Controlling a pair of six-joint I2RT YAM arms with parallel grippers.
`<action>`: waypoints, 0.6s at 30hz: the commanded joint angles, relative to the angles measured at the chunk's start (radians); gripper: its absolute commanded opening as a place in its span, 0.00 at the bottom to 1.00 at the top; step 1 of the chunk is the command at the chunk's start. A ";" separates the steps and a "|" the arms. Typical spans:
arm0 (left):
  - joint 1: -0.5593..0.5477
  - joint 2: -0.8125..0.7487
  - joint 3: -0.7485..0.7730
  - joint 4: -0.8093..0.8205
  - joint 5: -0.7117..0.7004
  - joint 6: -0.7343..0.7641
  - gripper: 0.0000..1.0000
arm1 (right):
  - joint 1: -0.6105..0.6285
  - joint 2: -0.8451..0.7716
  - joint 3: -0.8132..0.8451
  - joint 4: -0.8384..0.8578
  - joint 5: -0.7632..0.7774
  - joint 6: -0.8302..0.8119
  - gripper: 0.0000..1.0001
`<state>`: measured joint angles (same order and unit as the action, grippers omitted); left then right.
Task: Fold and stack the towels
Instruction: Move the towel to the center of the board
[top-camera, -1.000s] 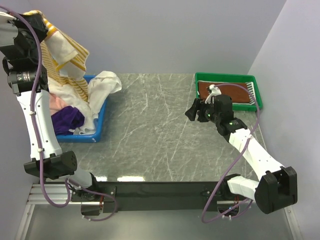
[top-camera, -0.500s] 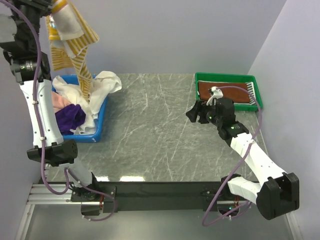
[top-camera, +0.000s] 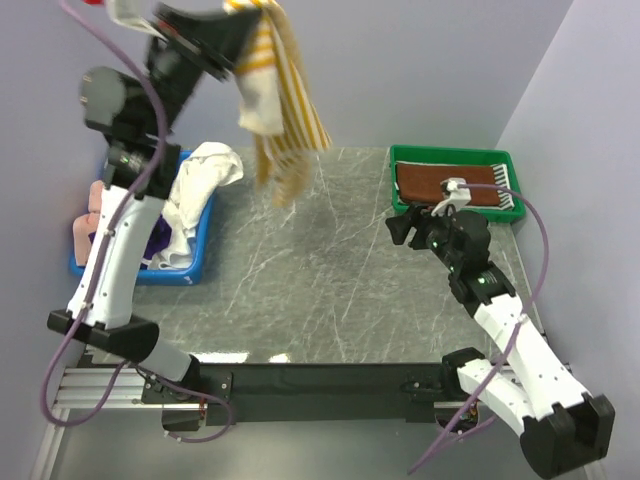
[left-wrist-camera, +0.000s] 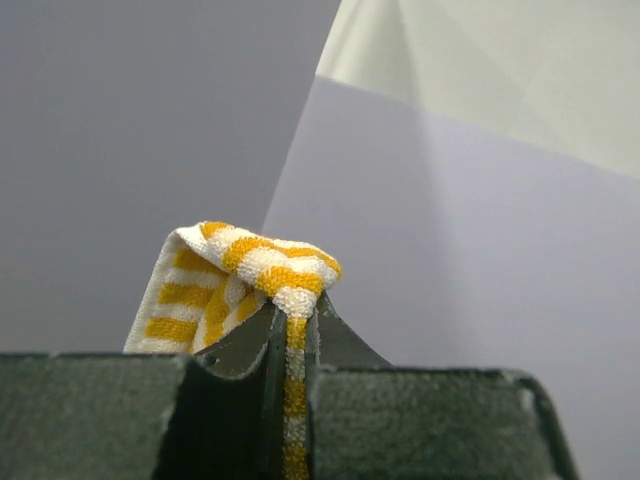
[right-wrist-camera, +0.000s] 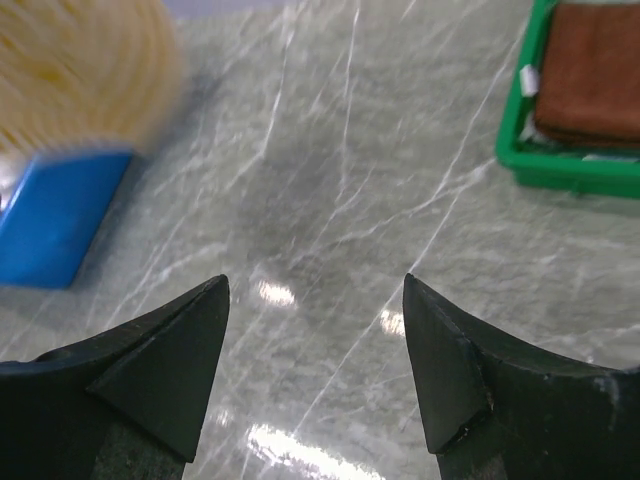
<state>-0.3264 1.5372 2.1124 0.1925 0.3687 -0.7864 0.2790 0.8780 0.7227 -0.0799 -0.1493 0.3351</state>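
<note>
My left gripper (top-camera: 238, 18) is raised high over the table's back left, shut on a yellow-white striped towel (top-camera: 275, 105) that hangs down loose and blurred. In the left wrist view the towel (left-wrist-camera: 240, 268) bunches above the left gripper (left-wrist-camera: 293, 322), with a strip pinched between the jaws. More towels lie in the blue bin (top-camera: 195, 245): white (top-camera: 205, 170), pink (top-camera: 88, 215) and purple (top-camera: 155, 238). A folded brown towel (top-camera: 440, 182) lies in the green tray (top-camera: 455, 155). My right gripper (top-camera: 400, 228) hovers open and empty above the marble table (right-wrist-camera: 330, 150), left of the tray.
The blue bin (right-wrist-camera: 55, 210) stands at the left edge of the table, and the green tray (right-wrist-camera: 560, 172) holding the brown towel (right-wrist-camera: 595, 70) stands at the back right. Grey walls close in behind and at both sides.
The left arm has swung up and to the right, lifting the striped towel out of the bin to hang over the table. The right arm has shifted slightly right.
</note>
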 joint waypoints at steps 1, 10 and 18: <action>-0.109 -0.063 -0.173 -0.052 -0.060 0.159 0.06 | 0.002 -0.080 -0.015 0.040 0.091 -0.001 0.77; -0.160 0.010 -0.522 -0.399 -0.597 0.407 0.84 | 0.002 -0.093 -0.025 0.003 0.034 -0.015 0.77; -0.089 0.268 -0.422 -0.533 -0.959 0.521 0.98 | 0.003 -0.056 -0.023 0.000 0.004 -0.028 0.77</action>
<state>-0.4416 1.7710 1.5967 -0.3088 -0.3527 -0.3550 0.2790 0.8169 0.6994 -0.0933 -0.1284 0.3256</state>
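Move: The left gripper still holds the striped towel in the air. The board's centre lies about 70 cm below that hand, some 12 cm to its right and 4 cm ahead. Well below it too are the blue basket, roughly 34 cm left and 11 cm ahead, and the white towel on the basket's rim, about 17 cm left and 22 cm ahead. From the right hand the board's centre is about 19 cm left, 6 cm ahead and 23 cm down. Finish the left gripper's swing to the right with about 6 cm more, opening the fingers wide to let go of the striped towel in the air over the board. Plunge the emptying gripper some 45 cm down and forward as well, tipping the fingers from up-and-right to forward and slightly down, then drift back left. ##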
